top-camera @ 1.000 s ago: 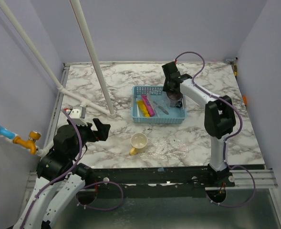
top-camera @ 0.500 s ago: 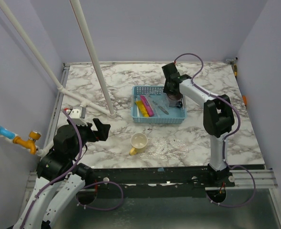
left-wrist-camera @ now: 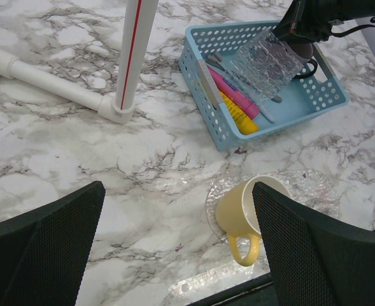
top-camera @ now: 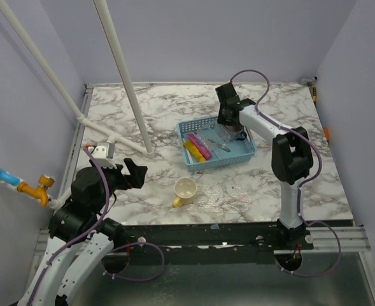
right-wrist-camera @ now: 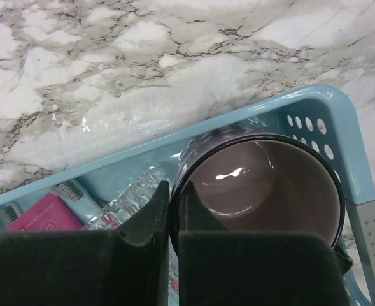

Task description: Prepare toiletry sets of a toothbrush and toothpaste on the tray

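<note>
The blue perforated tray (top-camera: 222,160) (left-wrist-camera: 203,105) (right-wrist-camera: 340,127) sits askew at the table's middle. In it lie a pink tube (top-camera: 200,145) (left-wrist-camera: 235,95) (right-wrist-camera: 44,213), a yellow tube (top-camera: 192,152) (left-wrist-camera: 239,116), a grey brush (top-camera: 216,144) (left-wrist-camera: 267,113) and a pale brush (left-wrist-camera: 206,81). A translucent purple mug (top-camera: 235,131) (left-wrist-camera: 267,60) (right-wrist-camera: 263,191) stands tilted in the tray's right end. My right gripper (top-camera: 228,121) (right-wrist-camera: 174,191) is shut on its rim, one finger inside and one outside. My left gripper (top-camera: 136,172) (left-wrist-camera: 177,191) hangs open over bare marble at the near left.
A yellow mug (top-camera: 185,190) (left-wrist-camera: 247,207) stands on a clear plastic sheet in front of the tray. A white pole (top-camera: 127,83) (left-wrist-camera: 133,57) rises from a pipe fitting left of the tray. Walls close off the back and both sides.
My right gripper has closed on the purple mug's rim. The tray has swung round, its right end now farther back. The left arm has not moved.
</note>
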`<state>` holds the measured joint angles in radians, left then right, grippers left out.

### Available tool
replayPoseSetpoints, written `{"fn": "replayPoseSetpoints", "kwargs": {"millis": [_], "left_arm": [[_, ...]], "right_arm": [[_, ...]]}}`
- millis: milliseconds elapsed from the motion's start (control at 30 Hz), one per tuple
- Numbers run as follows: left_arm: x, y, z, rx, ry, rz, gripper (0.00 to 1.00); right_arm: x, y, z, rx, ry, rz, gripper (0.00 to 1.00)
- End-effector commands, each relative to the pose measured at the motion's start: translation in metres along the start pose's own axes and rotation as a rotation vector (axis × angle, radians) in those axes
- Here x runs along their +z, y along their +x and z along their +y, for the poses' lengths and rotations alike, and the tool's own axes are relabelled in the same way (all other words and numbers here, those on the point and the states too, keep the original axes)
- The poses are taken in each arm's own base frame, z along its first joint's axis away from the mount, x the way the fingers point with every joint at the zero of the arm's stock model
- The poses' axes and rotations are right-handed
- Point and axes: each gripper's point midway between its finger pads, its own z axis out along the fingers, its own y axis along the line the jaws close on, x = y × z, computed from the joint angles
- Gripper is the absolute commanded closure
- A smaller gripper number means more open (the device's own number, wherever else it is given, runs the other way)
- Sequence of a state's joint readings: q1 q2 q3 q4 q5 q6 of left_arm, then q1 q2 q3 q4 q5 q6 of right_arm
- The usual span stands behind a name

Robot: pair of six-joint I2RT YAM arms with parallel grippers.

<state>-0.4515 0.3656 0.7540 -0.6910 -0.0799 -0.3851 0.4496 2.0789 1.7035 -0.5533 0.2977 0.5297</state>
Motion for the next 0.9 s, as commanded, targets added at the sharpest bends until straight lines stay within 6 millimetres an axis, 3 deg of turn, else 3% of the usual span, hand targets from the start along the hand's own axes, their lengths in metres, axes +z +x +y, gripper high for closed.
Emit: {"fn": "replayPoseSetpoints", "kwargs": {"millis": [0,467,867], "left_arm": [[-0.002,0.001,0.003,0.0,-0.008,-0.004,0.01],[-0.002,0.001,0.002,-0.002,-0.008,-0.001,0.01],[-0.002,0.002,0.0,0.0,0.006,0.005,0.01]], "right_arm": [[-0.025,-0.011,-0.003,0.004,-0.028,-0.018,0.99],[-0.104,-0.07,-0.006,0.059,-0.08,-0.204,0.99],[-0.162,-0.064,-0.02,0.024,-0.076,-0.239,0.99]]}}
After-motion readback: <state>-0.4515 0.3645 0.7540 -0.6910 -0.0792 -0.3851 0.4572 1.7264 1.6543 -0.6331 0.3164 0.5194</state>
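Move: The right hand already pinches the left rim of the grey cup, whose middle is about 4 cm right and 4 cm below, in the blue basket. The clear tray lies some 30 cm back, 4 cm left and 9 cm down; the yellow mug stands on it, about 29 cm back and 13 cm left. The pink tube lies about 6 cm back and 8 cm left. From the left hand the tray is some 23 cm right, 4 cm back and 25 cm down. Keeping its shut fingers pinched on the grey cup's left rim, the right hand lifts the cup straight up out of the far right corner of the basket, some 14 cm, slowly at first and then quickly. It also draws back towards its base, about 4 cm, and tips its fingers about 10 degrees more forward. ##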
